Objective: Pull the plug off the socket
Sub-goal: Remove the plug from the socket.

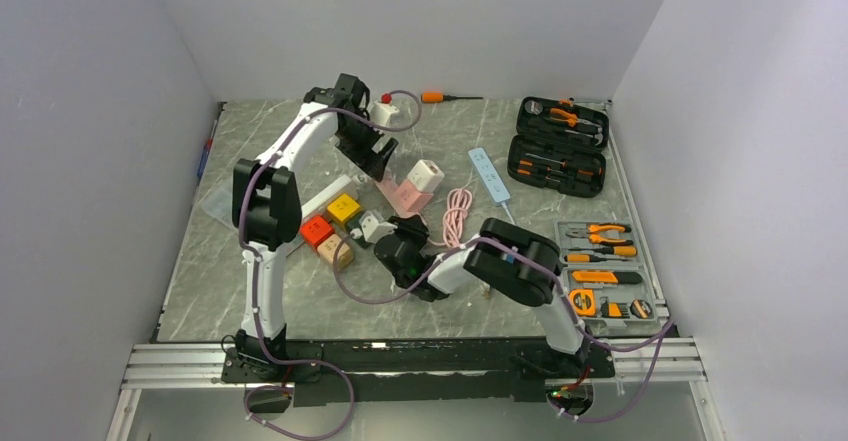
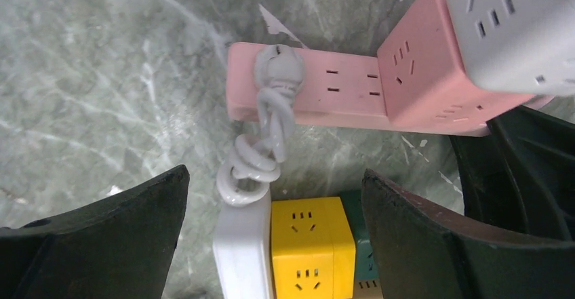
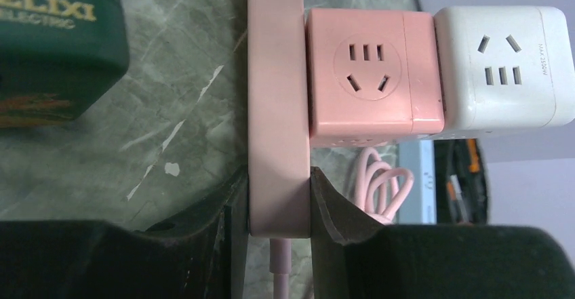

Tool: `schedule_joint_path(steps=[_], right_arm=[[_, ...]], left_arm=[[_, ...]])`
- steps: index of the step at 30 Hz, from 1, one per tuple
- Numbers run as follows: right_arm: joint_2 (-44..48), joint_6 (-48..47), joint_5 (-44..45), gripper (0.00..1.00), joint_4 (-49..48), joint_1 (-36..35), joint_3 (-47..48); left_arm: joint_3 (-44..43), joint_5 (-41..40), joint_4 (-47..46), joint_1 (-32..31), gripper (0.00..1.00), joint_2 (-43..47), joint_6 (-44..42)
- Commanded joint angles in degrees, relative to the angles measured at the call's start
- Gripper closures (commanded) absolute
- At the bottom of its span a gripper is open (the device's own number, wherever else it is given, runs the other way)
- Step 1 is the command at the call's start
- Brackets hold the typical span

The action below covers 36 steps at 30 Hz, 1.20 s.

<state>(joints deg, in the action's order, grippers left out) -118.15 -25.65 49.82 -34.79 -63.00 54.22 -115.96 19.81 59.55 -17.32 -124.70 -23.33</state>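
The socket is a pink power strip [image 2: 339,89] [image 3: 274,95] [image 1: 405,197]. A white plug [image 2: 276,72] sits in its end outlet, and its coiled white cord runs to a white strip [image 2: 241,251]. A pink cube adapter [image 3: 373,75] and a white cube [image 3: 502,68] are stacked on the strip's other part. My right gripper [image 3: 278,201] [image 1: 397,226] is shut on the strip's cable end, with its fingers pressed on both sides. Above the plug and the yellow cube [image 2: 312,245], my left gripper [image 2: 271,234] [image 1: 375,158] hangs open and touches nothing.
Red [image 1: 316,230] and tan [image 1: 336,252] socket cubes and a dark green box [image 3: 54,34] lie near the strip. A pink cable coil [image 1: 457,216] and a pale blue strip [image 1: 489,174] lie to the right. Tool cases [image 1: 558,146] [image 1: 605,271] fill the right side, and a screwdriver [image 1: 440,97] lies at the back.
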Motion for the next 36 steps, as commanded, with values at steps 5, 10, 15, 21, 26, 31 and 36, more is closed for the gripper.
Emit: schedule_joint_path(steps=[5,10,15,21,26,31,36], right_arm=[[-9.96,-28.26,16.56,1.00,-38.52,-2.28,-2.03],[-17.07,-42.86,19.04,1.00,-58.29,-3.31,-0.57],[-18.89,-45.70,19.86,1.00,-63.10,-3.92,0.00],[-16.92,-40.91,19.41,1.00,-58.49,-4.12,-0.92],[-16.33,-41.12,18.99,1.00,-58.91,-4.30,-0.92],[-15.83,-42.98,19.36,1.00,-61.29,-4.70,0.21],[-14.61,-45.04,20.44,0.70,-63.17,-5.45,1.95]], left_arm=[[-0.34,-0.99,-0.25,-1.32,0.02,-2.58,-2.19],[-2.40,1.61,1.33,-1.31,0.04,-5.07,-4.76],[-3.55,4.54,2.86,-1.18,0.12,-6.21,-8.33],[-4.97,8.94,1.92,-0.46,0.23,-6.66,-9.22],[-4.70,13.81,1.92,-0.43,0.45,-6.77,-10.63],[-4.78,16.50,3.01,-0.43,0.56,-7.62,-11.26],[-3.47,13.83,1.24,-0.35,0.91,-7.31,-10.52]])
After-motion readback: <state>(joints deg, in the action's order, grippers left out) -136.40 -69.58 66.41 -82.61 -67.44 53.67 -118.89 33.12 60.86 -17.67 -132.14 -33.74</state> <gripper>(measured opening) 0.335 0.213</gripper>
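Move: The white plug, in the far end of the pink strip, lies about 4 cm right of the left hand, 1 cm farther out and 5 cm below. The pink cube sits 4 cm back and 9 cm right of that hand, the yellow adapter 7 cm back and 5 cm left. From the right hand, still gripping the strip's near end, the plug is some 10 cm ahead and 7 cm left. Left hand sinks 5 cm, shifts right and closes on the plug's cord neck; right hand tilts the strip 30 degrees. ##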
